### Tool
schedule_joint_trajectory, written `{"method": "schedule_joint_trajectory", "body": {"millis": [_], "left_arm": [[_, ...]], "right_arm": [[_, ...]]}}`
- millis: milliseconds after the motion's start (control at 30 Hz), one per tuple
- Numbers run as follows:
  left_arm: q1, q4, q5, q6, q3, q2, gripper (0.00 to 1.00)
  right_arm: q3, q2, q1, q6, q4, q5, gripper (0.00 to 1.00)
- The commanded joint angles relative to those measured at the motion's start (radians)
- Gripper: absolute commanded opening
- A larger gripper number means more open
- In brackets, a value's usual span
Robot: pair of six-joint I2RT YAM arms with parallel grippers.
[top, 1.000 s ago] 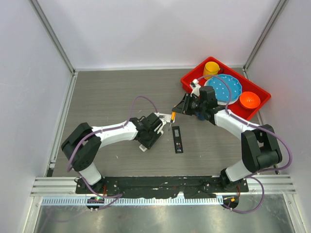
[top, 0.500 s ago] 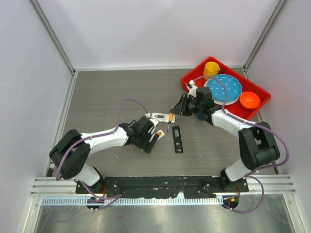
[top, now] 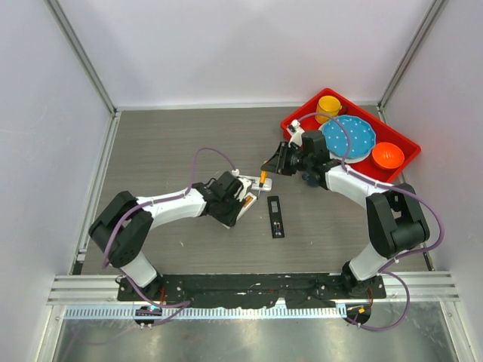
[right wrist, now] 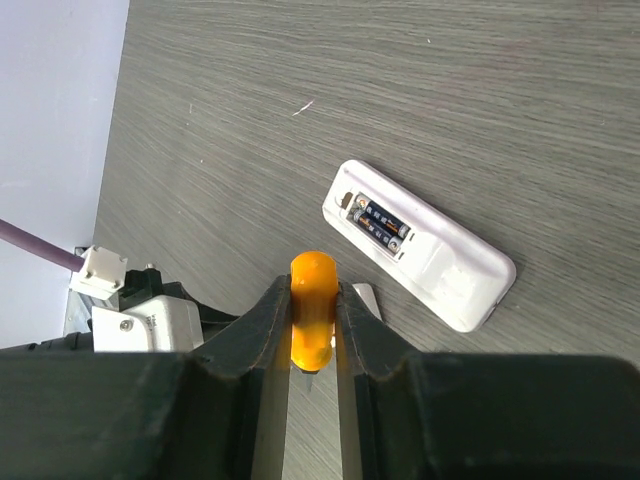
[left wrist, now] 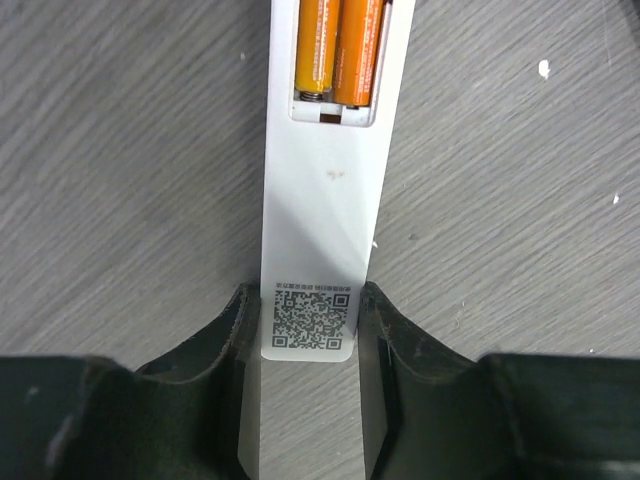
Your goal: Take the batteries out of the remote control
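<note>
My left gripper [left wrist: 310, 320] is shut on the QR-code end of a white remote control [left wrist: 320, 200] that lies face down on the table. Its back compartment is open and shows two orange batteries [left wrist: 338, 50]. In the top view this gripper [top: 238, 207] and the remote [top: 244, 202] sit left of centre. My right gripper [right wrist: 313, 295] is shut on an orange-handled screwdriver [right wrist: 312, 275], just above the remotes [top: 270, 167]. A second white remote [right wrist: 418, 245] lies close by, its open bay holding two dark batteries [right wrist: 380, 225].
A black remote [top: 276, 216] lies lengthwise on the table right of my left gripper. At the back right stands a red tray [top: 296, 128] holding a yellow cup [top: 328, 105], a blue plate [top: 349, 137] and an orange bowl [top: 387, 155].
My left gripper opened, shifted, then closed on the white remote's end. My right gripper drifted slightly left, still holding the screwdriver.
</note>
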Motion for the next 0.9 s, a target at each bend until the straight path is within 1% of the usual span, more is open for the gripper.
{"method": "schedule_joint_trajectory", "body": {"millis": [0, 133, 333, 467, 533, 567, 600, 667, 700, 767, 800, 867], "left_arm": [[0.004, 0.116, 0.051, 0.076, 0.059, 0.043, 0.16], [0.0, 0.135, 0.124, 0.091, 0.066, 0.046, 0.17], [-0.058, 0.099, 0.098, 0.099, 0.038, 0.059, 0.18], [-0.066, 0.072, 0.068, 0.079, 0.018, 0.043, 0.18], [-0.068, 0.067, 0.074, 0.072, 0.012, 0.033, 0.21], [-0.068, 0.055, 0.069, 0.061, 0.013, 0.026, 0.23], [-0.068, 0.05, 0.062, 0.055, 0.015, 0.021, 0.3], [-0.066, 0.035, 0.059, 0.035, 0.013, 0.009, 0.38], [-0.068, 0.033, 0.045, 0.026, 0.007, 0.004, 0.47], [-0.068, 0.032, 0.026, 0.007, -0.006, -0.002, 0.55], [-0.068, 0.038, 0.016, -0.004, -0.013, -0.01, 0.62], [-0.068, 0.059, 0.0, -0.017, -0.036, -0.016, 0.64]], "right_arm": [[0.037, -0.004, 0.005, -0.02, 0.059, 0.012, 0.02], [0.031, -0.002, 0.007, -0.017, 0.065, 0.018, 0.02], [0.028, -0.002, 0.013, -0.026, 0.072, 0.037, 0.01], [0.022, 0.002, 0.019, -0.027, 0.082, 0.044, 0.01], [0.019, 0.004, 0.024, -0.033, 0.082, 0.047, 0.01], [0.017, 0.005, 0.024, -0.033, 0.082, 0.049, 0.01], [0.013, 0.004, 0.025, -0.038, 0.082, 0.055, 0.01], [0.003, -0.004, 0.027, -0.04, 0.085, 0.064, 0.01], [-0.003, -0.005, 0.027, -0.041, 0.085, 0.07, 0.01], [-0.013, -0.01, 0.028, -0.046, 0.092, 0.09, 0.01], [-0.018, -0.022, 0.027, -0.046, 0.098, 0.098, 0.01], [-0.043, -0.042, 0.027, -0.038, 0.13, 0.127, 0.01]]}}
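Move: The left fingers already pinch the coded end of the long white remote. Its orange battery bay lies about 8 cm ahead and 7 cm right of them, and the screwdriver tip some 10 cm ahead and 11 cm right. The black remote is roughly 18 cm right and 2 cm ahead, the short white remote 15 cm ahead and 11 cm right. From the right hand, the bay is about 7 cm back, 6 cm left and 11 cm down. Slide the left gripper about 3.5 cm to the right with the long white remote still pinched, staying low on the table and turning it some 10 degrees clockwise, so the battery bay comes towards the screwdriver tip. Edge slightly forward first, then back; finally open the fingers to let go. Keep the screwdriver gripped and nearly still in the right hand. ##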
